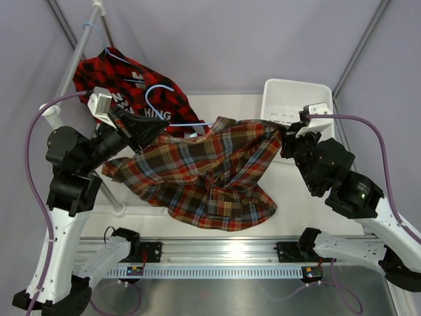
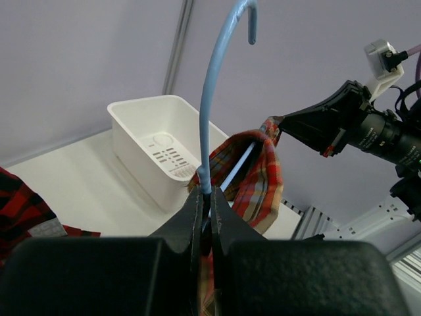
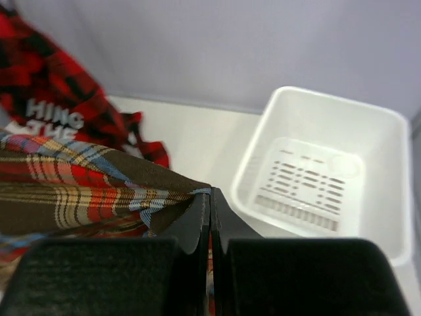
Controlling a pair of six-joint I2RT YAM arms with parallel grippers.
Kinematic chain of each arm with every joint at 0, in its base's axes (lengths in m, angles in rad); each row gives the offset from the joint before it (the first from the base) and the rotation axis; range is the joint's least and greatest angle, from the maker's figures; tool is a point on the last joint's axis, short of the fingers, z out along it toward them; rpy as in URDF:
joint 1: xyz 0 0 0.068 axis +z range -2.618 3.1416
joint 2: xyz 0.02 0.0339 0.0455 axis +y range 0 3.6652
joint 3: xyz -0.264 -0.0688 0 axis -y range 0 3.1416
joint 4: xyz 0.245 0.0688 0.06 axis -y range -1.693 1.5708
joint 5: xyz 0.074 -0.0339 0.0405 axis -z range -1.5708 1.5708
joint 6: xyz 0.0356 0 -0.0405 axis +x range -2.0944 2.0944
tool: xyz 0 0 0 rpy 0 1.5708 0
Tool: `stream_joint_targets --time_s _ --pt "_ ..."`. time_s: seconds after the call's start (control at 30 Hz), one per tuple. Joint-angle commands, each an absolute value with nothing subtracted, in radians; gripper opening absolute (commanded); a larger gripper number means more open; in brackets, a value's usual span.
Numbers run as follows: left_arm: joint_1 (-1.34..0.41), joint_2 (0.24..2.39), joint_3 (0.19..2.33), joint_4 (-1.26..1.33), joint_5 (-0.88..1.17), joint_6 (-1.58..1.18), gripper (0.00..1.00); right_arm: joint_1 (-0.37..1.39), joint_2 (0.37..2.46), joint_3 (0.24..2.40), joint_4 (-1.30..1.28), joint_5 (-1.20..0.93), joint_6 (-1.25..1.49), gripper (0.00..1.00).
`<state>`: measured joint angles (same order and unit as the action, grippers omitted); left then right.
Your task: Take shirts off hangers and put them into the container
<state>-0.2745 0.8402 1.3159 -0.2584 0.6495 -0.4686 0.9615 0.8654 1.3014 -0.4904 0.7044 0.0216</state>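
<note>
The multicolour plaid shirt (image 1: 204, 171) hangs spread out between my two arms, its lower part resting on the table. My left gripper (image 1: 152, 130) (image 2: 210, 197) is shut on the neck of a light-blue wire hanger (image 1: 161, 89) (image 2: 212, 99), whose arm runs into the shirt (image 2: 263, 178). At the shirt's right corner my right gripper (image 1: 285, 136) (image 3: 210, 195) is shut on its edge (image 3: 99, 184), just in front of the white container (image 1: 296, 99) (image 3: 388, 197) (image 2: 131, 125). The red-and-black shirt (image 1: 131, 85) (image 3: 52, 105) hangs at the back left on another hanger (image 1: 113, 56).
The white rack pole (image 1: 79, 49) slants across the back left, with a second pole (image 1: 118, 207) near my left arm. The arms' rail (image 1: 217, 253) runs along the near edge. Grey walls close in the back and sides.
</note>
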Motion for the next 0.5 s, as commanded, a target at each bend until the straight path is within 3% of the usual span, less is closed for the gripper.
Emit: stream_joint_targets --time_s 0.0,0.17,0.47 --pt "-0.27 0.819 1.325 -0.23 0.557 -0.437 0.0 0.956 0.816 1.325 -0.394 1.047 -0.054 0.0" --pt "-0.27 0.842 1.356 -0.192 0.512 -0.426 0.0 0.956 0.764 1.273 -0.394 1.258 -0.063 0.0" --pt "-0.27 0.911 1.459 -0.137 0.523 -0.462 0.0 0.956 0.726 1.183 -0.672 1.338 0.245 0.0"
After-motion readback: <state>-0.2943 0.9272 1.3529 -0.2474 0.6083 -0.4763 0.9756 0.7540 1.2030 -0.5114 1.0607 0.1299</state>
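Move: The left hand grips the blue hanger by its neck. The middle of the plaid shirt hangs about 13 cm right of this hand, level with it fore and aft, and 20 cm below; the red-black shirt is some 32 cm ahead and 18 cm left. The right hand pinches the plaid shirt's edge. From it the hanger neck lies about 38 cm left, 3 cm back and 6 cm higher, and the container some 35 cm ahead, 17 cm right and 34 cm down. Rightwards, quickly at first and then easing off, the right hand draws the pinched shirt edge about 7.5 cm away from the hanger, swinging some 20 degrees clockwise and rising a little before it sinks again. The left hand keeps its grip on the hanger neck and eases forward by about 2.5 cm. ##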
